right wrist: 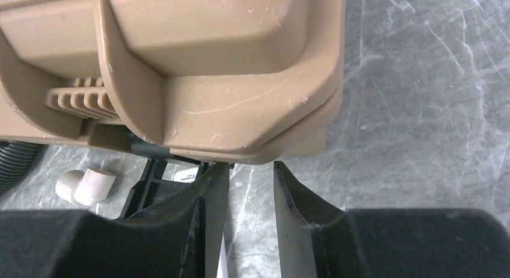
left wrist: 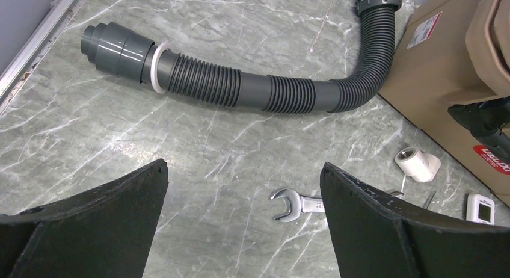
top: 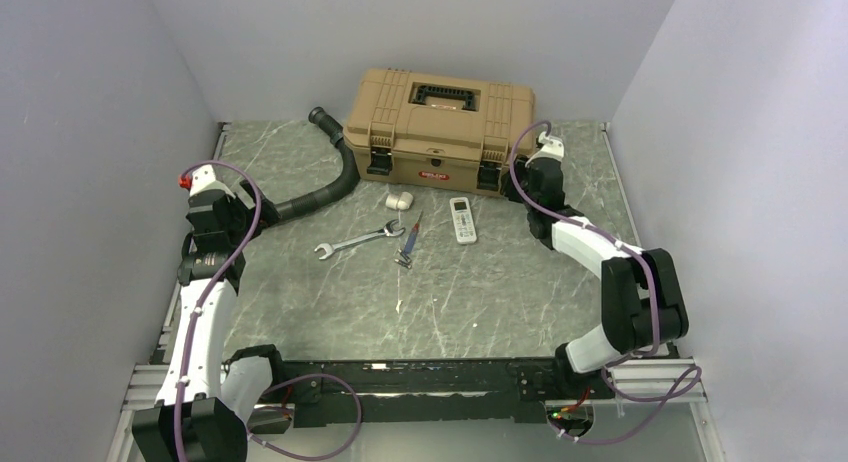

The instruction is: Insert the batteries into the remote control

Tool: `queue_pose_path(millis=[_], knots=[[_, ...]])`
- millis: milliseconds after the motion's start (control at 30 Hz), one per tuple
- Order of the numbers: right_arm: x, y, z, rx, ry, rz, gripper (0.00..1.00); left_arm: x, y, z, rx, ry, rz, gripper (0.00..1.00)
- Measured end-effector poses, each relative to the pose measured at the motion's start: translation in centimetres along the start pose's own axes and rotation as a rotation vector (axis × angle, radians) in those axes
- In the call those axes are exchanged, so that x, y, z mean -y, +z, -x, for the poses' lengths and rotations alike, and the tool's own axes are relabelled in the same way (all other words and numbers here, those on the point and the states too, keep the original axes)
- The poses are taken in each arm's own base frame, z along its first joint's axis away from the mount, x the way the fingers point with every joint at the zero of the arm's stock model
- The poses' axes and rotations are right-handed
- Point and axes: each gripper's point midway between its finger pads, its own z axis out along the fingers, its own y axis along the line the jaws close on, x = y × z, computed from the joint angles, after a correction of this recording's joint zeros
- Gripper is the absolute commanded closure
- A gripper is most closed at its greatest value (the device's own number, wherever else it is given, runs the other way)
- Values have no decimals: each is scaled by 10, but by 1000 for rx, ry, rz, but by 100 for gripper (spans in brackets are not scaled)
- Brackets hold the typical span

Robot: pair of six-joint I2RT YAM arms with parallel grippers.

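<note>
The remote control (top: pixel 463 220) is a slim white handset lying flat on the marble table, just in front of the tan toolbox (top: pixel 440 117); its display end shows at the edge of the left wrist view (left wrist: pixel 481 209). What look like batteries lie on the table to its left. My right gripper (right wrist: pixel 251 165) hangs at the toolbox's front right corner, to the right of the remote. Its jaws are narrowed to a small gap with only bare table between them. My left gripper (left wrist: pixel 243 166) is wide open and empty above the table at the left, well away from the remote.
A grey corrugated hose (top: pixel 330 182) curves from the toolbox's left end toward the left arm. A steel wrench (top: pixel 352 242), a small blue-handled tool (top: pixel 410 242) and a white pipe elbow (top: pixel 400 198) lie left of the remote. The toolbox's black latch (right wrist: pixel 150 182) is beside my right fingers.
</note>
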Motion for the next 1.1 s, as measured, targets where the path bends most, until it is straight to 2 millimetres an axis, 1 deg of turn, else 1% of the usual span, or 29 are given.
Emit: queue_pose_path(millis=[233, 500, 1100], knots=[[4, 7, 4, -3, 2, 15, 64, 0, 0, -1, -3, 0, 2, 1], [16, 19, -7, -57, -17, -2, 64, 0, 0, -1, -3, 0, 2, 1], [39, 47, 14, -35, -38, -55, 63, 0, 0, -1, -3, 0, 2, 1]])
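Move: The brown toolbox stands askew, its right end nearer. Its near right corner is roughly 3 cm ahead of the right fingertips, just below the lid's overhang, with its middle about 11 cm ahead, 16 cm left and 4 cm lower. The remote lies some 8 cm back, 10 cm left and 12 cm below; the white fitting is about 2 cm back, 26 cm left and 11 cm below. From the left hand, the toolbox's middle is around 23 cm ahead, 38 cm right and 9 cm down. The toolbox's right front corner is pushed away from the robot by the right gripper, its left finger pushing the front under the lid edge. The hand goes forward about 5 cm while drifting nearly 4 cm right, and dips some 2 cm midway. The fingers stay about a third open, the wrist nearly unturned. ##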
